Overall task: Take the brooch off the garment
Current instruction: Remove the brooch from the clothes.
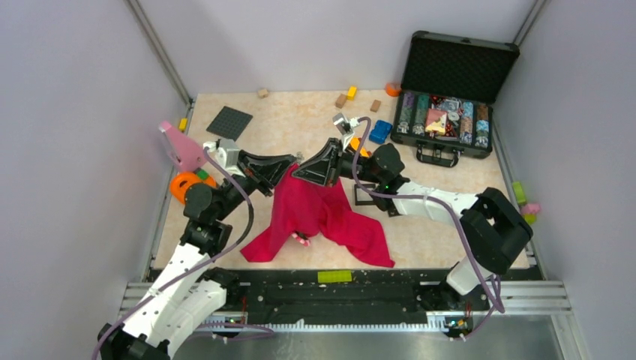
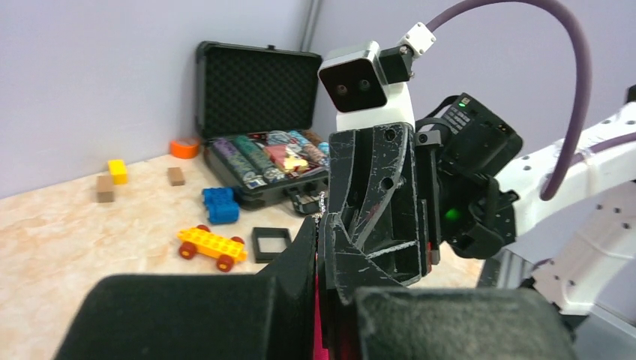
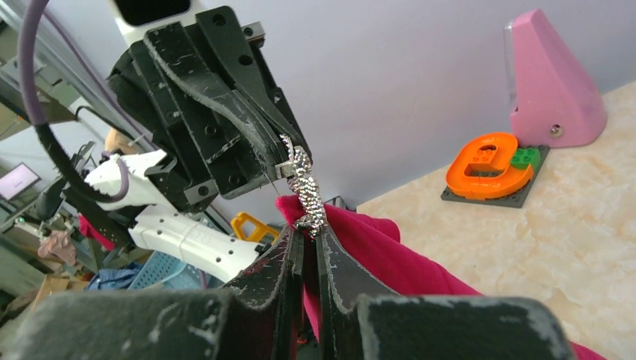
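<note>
A magenta garment [image 1: 322, 214] hangs from a raised peak above the table, its lower part spread on the surface. At that peak sits the brooch [image 3: 304, 191], a small silvery glittering piece seen edge-on, also glinting in the left wrist view [image 2: 323, 204]. My left gripper [image 1: 287, 166] is shut with its tips on the brooch's upper end [image 3: 289, 161]. My right gripper [image 3: 307, 234] faces it tip to tip, shut on the garment's cloth [image 3: 375, 247], with the brooch's lower end at its fingertips. From above, a bit of the brooch shows between the gripper tips.
An open black case [image 1: 450, 112] of small items stands at the back right. An orange ring toy [image 1: 182, 186] and a pink wedge [image 1: 182, 146] sit at the left. A dark baseplate [image 1: 229, 121], a blue brick [image 1: 380, 131], a black square frame [image 1: 367, 196] and a small pink-white piece [image 1: 301, 240] lie nearby.
</note>
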Controlling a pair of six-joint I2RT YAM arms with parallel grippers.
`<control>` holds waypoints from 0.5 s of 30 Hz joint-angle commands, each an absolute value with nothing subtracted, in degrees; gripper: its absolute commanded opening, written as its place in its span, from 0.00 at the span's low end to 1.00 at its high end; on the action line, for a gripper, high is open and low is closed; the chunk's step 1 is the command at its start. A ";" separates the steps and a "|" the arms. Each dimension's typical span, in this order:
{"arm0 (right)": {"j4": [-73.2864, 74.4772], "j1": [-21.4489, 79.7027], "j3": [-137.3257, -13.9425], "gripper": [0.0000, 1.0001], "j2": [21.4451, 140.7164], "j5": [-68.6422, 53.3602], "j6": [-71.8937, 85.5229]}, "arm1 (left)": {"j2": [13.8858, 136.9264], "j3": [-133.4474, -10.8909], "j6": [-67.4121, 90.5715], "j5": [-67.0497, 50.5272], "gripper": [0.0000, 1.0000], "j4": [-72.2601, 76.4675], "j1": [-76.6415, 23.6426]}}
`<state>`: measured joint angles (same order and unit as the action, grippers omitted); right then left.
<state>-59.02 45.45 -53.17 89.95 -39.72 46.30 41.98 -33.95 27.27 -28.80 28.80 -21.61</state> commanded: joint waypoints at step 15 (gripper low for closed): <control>-65.37 45.00 -45.06 0.51 88.49 -39.45 47.02 | 39.23 -30.37 21.45 -14.98 0.00 25.54 -22.05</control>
<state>-61.87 44.84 -46.83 91.13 -38.61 49.78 40.86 -29.34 22.87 -19.16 24.10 -22.50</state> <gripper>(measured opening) 0.496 0.008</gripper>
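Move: The brooch is already at my shut left fingertips, its middle only about 1 cm ahead, 1 cm right and 1 cm below. From my shut right fingers it is some 3 cm ahead, 1 cm left and 2 cm up. The garment's raised peak lies about 1 cm ahead and 1 cm left of my right hand, level with it. Far below my right hand, around 30 cm down, the square frame sits about 20 cm right and 7 cm back. My right fingers let go beside the brooch, opening from nearly shut to about half, while that hand sinks about 4 cm and tips slightly. I keep the brooch shut in my left fingertips and lower it about 5 cm, easing a little forward as well, the left wrist turning some 10 degrees, mostly counter-clockwise. ##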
